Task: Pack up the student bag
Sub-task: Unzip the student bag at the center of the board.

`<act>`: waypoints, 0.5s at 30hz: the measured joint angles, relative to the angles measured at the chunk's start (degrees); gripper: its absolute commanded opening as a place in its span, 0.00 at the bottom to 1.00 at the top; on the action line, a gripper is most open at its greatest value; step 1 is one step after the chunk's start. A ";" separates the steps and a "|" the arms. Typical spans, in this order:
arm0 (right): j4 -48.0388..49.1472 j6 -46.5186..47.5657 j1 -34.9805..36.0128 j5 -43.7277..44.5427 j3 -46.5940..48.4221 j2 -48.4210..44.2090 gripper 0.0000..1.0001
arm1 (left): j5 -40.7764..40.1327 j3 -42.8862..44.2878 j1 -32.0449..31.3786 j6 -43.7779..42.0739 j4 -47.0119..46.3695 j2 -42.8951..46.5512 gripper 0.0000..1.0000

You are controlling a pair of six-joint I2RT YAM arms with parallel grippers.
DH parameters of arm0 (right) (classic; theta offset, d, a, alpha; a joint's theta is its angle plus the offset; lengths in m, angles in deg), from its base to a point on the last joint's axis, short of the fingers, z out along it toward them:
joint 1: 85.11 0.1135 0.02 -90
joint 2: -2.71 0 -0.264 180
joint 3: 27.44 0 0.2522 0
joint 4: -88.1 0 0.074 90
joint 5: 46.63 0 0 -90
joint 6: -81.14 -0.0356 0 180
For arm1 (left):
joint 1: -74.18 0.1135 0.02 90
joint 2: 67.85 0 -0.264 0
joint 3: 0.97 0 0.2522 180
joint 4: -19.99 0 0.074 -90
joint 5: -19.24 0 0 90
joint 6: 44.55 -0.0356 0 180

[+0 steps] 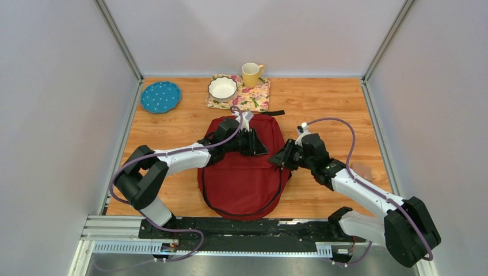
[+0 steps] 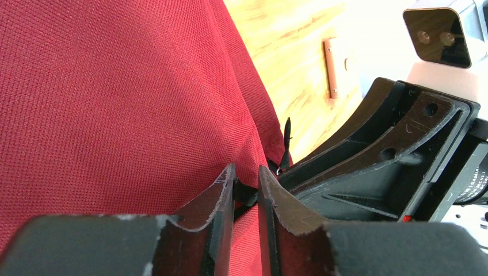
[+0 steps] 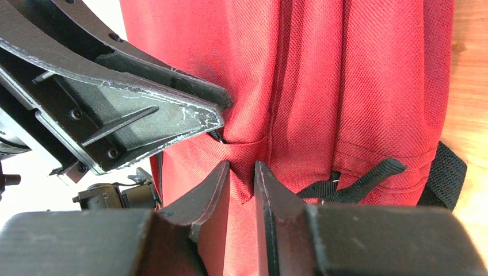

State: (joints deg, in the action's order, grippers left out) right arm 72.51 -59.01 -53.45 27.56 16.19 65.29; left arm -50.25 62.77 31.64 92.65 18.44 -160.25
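Note:
The student bag (image 1: 241,178), a dark red backpack with a black zipper, lies flat in the middle of the table. Both grippers meet at its upper right edge. My left gripper (image 1: 262,145) reaches in from the left. In the left wrist view its jaws (image 2: 246,175) stand narrow, pinching a small black tab (image 2: 248,195) and red fabric (image 2: 115,103) at the bag's edge. My right gripper (image 1: 281,158) comes from the right. In the right wrist view it (image 3: 241,169) is shut on a fold of the red fabric (image 3: 241,149), beside black straps (image 3: 368,175).
At the back of the wooden table (image 1: 328,103) stand a blue plate (image 1: 160,96), a white bowl (image 1: 222,88) and a yellow mug (image 1: 251,73), the last two on a floral mat (image 1: 256,99). Grey walls close in both sides and the back.

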 measured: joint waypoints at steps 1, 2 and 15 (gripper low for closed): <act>-0.02 0.00 0.00 0.00 0.00 0.00 0.23 | 0.02 -0.02 0.00 0.00 -0.02 0.00 0.26; -0.02 0.02 0.00 0.00 0.00 0.00 0.23 | 0.02 -0.02 0.00 0.02 -0.07 0.00 0.23; 0.04 -0.48 0.02 -0.24 -0.02 -0.24 0.50 | 0.81 -0.39 0.07 0.20 -1.27 0.00 0.00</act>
State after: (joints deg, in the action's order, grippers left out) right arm 72.56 -59.49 -53.43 27.31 16.17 65.05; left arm -49.44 62.37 31.70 92.85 17.17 -160.25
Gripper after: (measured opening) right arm 0.498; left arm 0.009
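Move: The zip's small black pull sits right between the left hand's fingertips, within about 1 cm below the hand point. The bag's red fabric fold, still pinched in the right fingers, is roughly 3 cm nearer the base, 1 cm to the right and 1 cm lower. From the right hand, the pull lies about 3 cm ahead and 1 cm to the left. The black top strap lies some 14 cm ahead of the left hand, 2 cm to its right and 8 cm lower. Pinching the zip's black pull between its fingertips, the left hand shuts from about a quarter open to fully closed, otherwise staying put. The right hand then lets go of the red fabric fold beside it, opening to about half without leaving its place; neither wrist turns noticeably. ##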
